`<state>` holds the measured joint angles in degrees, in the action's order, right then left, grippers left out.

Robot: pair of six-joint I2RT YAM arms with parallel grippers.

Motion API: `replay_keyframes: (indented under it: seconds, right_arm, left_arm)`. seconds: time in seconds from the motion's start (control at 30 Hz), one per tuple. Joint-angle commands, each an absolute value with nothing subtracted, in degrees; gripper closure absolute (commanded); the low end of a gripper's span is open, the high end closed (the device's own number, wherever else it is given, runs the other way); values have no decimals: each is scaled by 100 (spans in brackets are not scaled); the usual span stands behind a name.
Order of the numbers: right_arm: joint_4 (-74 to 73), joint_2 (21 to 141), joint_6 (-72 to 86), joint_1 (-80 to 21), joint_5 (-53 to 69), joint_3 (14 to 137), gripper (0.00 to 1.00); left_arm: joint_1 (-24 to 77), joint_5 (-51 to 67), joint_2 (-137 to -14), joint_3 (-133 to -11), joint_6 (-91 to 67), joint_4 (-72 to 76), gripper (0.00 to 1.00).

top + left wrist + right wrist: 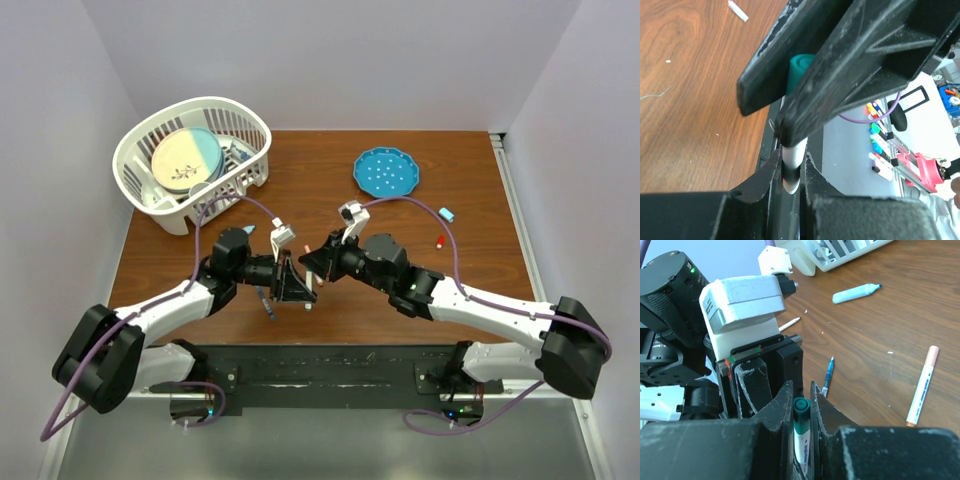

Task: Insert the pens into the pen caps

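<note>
One pen is gripped from both ends at the table's middle front. My left gripper is shut on its white barrel, which carries a dark band. The barrel runs up behind a right finger to the green pen cap. My right gripper is shut on that green cap, and the white printed barrel continues straight out of it. From above, the left gripper and right gripper meet tip to tip. A light blue cap and a red cap lie at the right.
Loose on the wood are a thick light blue pen, a white pen with salmon ends and a thin blue pen. A white basket holding a plate stands back left. A blue dish sits at the back centre.
</note>
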<state>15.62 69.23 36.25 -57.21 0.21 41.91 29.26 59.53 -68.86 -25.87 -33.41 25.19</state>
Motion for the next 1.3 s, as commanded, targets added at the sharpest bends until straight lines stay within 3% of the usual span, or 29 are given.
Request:
replay_keyframes:
  seconds: [0.0,0.5,0.6,0.73,0.8,0.83,0.93,1.07,1.27]
  right_arm:
    - [-1078,6935,3587,-6627,2242,3945,100]
    - [-2725,7031,2417,-6645,2425,4895,100]
    - [-2602,6970,2671,-6645,2093,4948,100]
    - [-2470,6856,3137,-6460,759,5395,100]
    - [-2522,6821,3199,-6241,-120,5869,100]
    - [-2505,6803,3173,-6127,-288,6010,100]
    - [-2452,6846,2998,-5495,-413,6573,100]
    - [-2829,7346,2506,-4757,-308,7398,100]
    - [-3182,8313,2005,-4000,263,7585,100]
  left_arm:
    - [2250,4193,-6557,-3585,-3254,3975,100]
    - [2224,4561,-6407,-3947,-2592,2733,100]
    - [2224,4588,-6451,-3903,-2619,2699,100]
    - [2232,4746,-6399,-3867,-2742,2558,100]
    - [2259,4886,-6180,-3771,-2742,2296,89]
    - [2259,4895,-6074,-3736,-2699,2129,71]
    - [2268,4764,-5591,-3639,-2426,1355,44]
    - [2303,4781,-5186,-3507,-2303,818,31]
    - [2312,4028,-4860,-3498,-2171,80,15]
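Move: Left hand holds the lower body of the upright pen; the green cap, already on or against its top, sits about 6 cm above and 2 cm ahead of that hand. From the right hand, which pinches the cap, the pen's middle is roughly 5 cm below and 1 cm back. The peach-capped pen lies some 16 cm ahead of the right hand, 1 cm to its right and 21 cm down; the blue pen is about 6 cm ahead, 14 cm left, equally low. Upward by about 3 cm go both hands together, still gripping pen and cap end to end. Then the left opens wide, lets go of the pen and backs off up and to its left, also forward. The right keeps its pinch on the cap and carries it forward some 10 cm and 6 cm to the right, dipping its fingertips. ##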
